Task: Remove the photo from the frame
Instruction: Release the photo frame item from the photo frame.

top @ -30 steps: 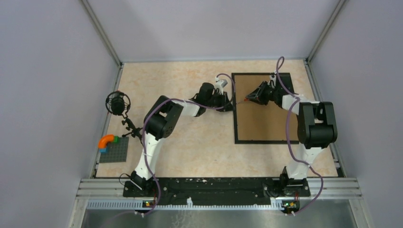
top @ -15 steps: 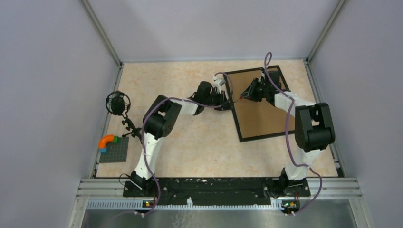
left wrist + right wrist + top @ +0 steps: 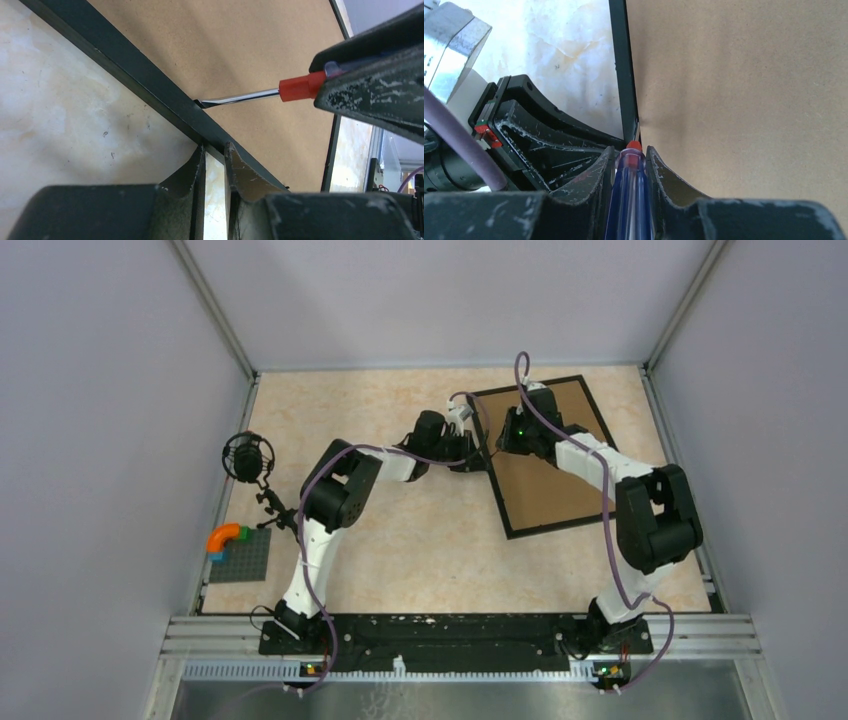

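Observation:
The frame (image 3: pixel 500 502) lies back-up and skewed on the table, its brown backing board (image 3: pixel 555 490) facing me. The photo is hidden beneath the board. My right gripper (image 3: pixel 507 443) is shut on a blue-handled screwdriver (image 3: pixel 630 195). The screwdriver's metal blade (image 3: pixel 240 96) reaches across the board (image 3: pixel 240 45), its tip at the inner edge of the left rail (image 3: pixel 125 61). My left gripper (image 3: pixel 214 150) sits outside that same rail. Its tips are at the rail's outer edge, with a narrow gap showing only table between them.
A grey brick baseplate (image 3: pixel 240 558) with an orange curved piece (image 3: pixel 224 536) lies at the near left. A black round device on a stand (image 3: pixel 248 457) is by the left wall. Walls close in three sides, and a metal rail (image 3: pixel 460 635) runs along the near edge.
The frame has turned, its far end swinging left. My right gripper moved left with the screwdriver to the left rail. The left gripper stayed put.

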`<state>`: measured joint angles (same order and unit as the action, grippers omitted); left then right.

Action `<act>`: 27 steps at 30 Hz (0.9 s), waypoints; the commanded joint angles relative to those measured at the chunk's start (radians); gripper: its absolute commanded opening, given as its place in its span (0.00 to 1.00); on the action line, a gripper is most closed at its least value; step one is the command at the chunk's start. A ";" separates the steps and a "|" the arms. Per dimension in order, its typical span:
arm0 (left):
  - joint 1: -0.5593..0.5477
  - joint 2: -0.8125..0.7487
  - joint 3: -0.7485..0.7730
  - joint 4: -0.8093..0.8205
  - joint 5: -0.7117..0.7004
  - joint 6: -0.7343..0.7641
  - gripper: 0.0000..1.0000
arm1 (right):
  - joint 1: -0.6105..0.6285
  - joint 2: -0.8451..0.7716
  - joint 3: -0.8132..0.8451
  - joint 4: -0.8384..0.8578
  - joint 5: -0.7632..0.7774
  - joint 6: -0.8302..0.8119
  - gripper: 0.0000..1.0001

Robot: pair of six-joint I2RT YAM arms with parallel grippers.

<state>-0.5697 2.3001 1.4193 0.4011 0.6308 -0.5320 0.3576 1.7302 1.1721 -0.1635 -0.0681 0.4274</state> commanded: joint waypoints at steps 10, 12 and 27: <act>-0.042 0.071 -0.048 -0.094 -0.030 0.006 0.25 | 0.141 -0.067 -0.034 -0.067 -0.339 0.106 0.00; -0.031 0.027 -0.063 -0.085 -0.037 0.014 0.31 | 0.077 -0.082 -0.037 -0.065 -0.371 0.092 0.00; 0.071 0.039 0.252 -0.264 -0.186 0.136 0.60 | -0.075 -0.098 -0.213 -0.040 -0.613 -0.009 0.00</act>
<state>-0.5190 2.2871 1.5959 0.1093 0.4885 -0.4408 0.2523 1.6310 1.0149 -0.1844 -0.4164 0.3862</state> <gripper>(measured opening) 0.599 0.226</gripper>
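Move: My left fingers are already closed on the frame's left bar, with its far-left corner roughly 16 cm ahead and 3 cm left. The worked tab on the inner edge is about 3 cm ahead of them and 1 cm right. From my right hand, which holds the screwdriver, the next tab is some 3 cm back, 3 cm left and 7 cm below, while the worked tab is about 3 cm ahead, 4 cm left, equally low. I draw my right hand back about 5 cm, turning it some 10 degrees counter-clockwise with its grip on the screwdriver unchanged, so the tip ends farther back along the inner edge of the left bar. Meanwhile my left hand opens wide, lets go of the bar, lifts a little, then swings some 5 cm forward and 3 cm left along that bar. ##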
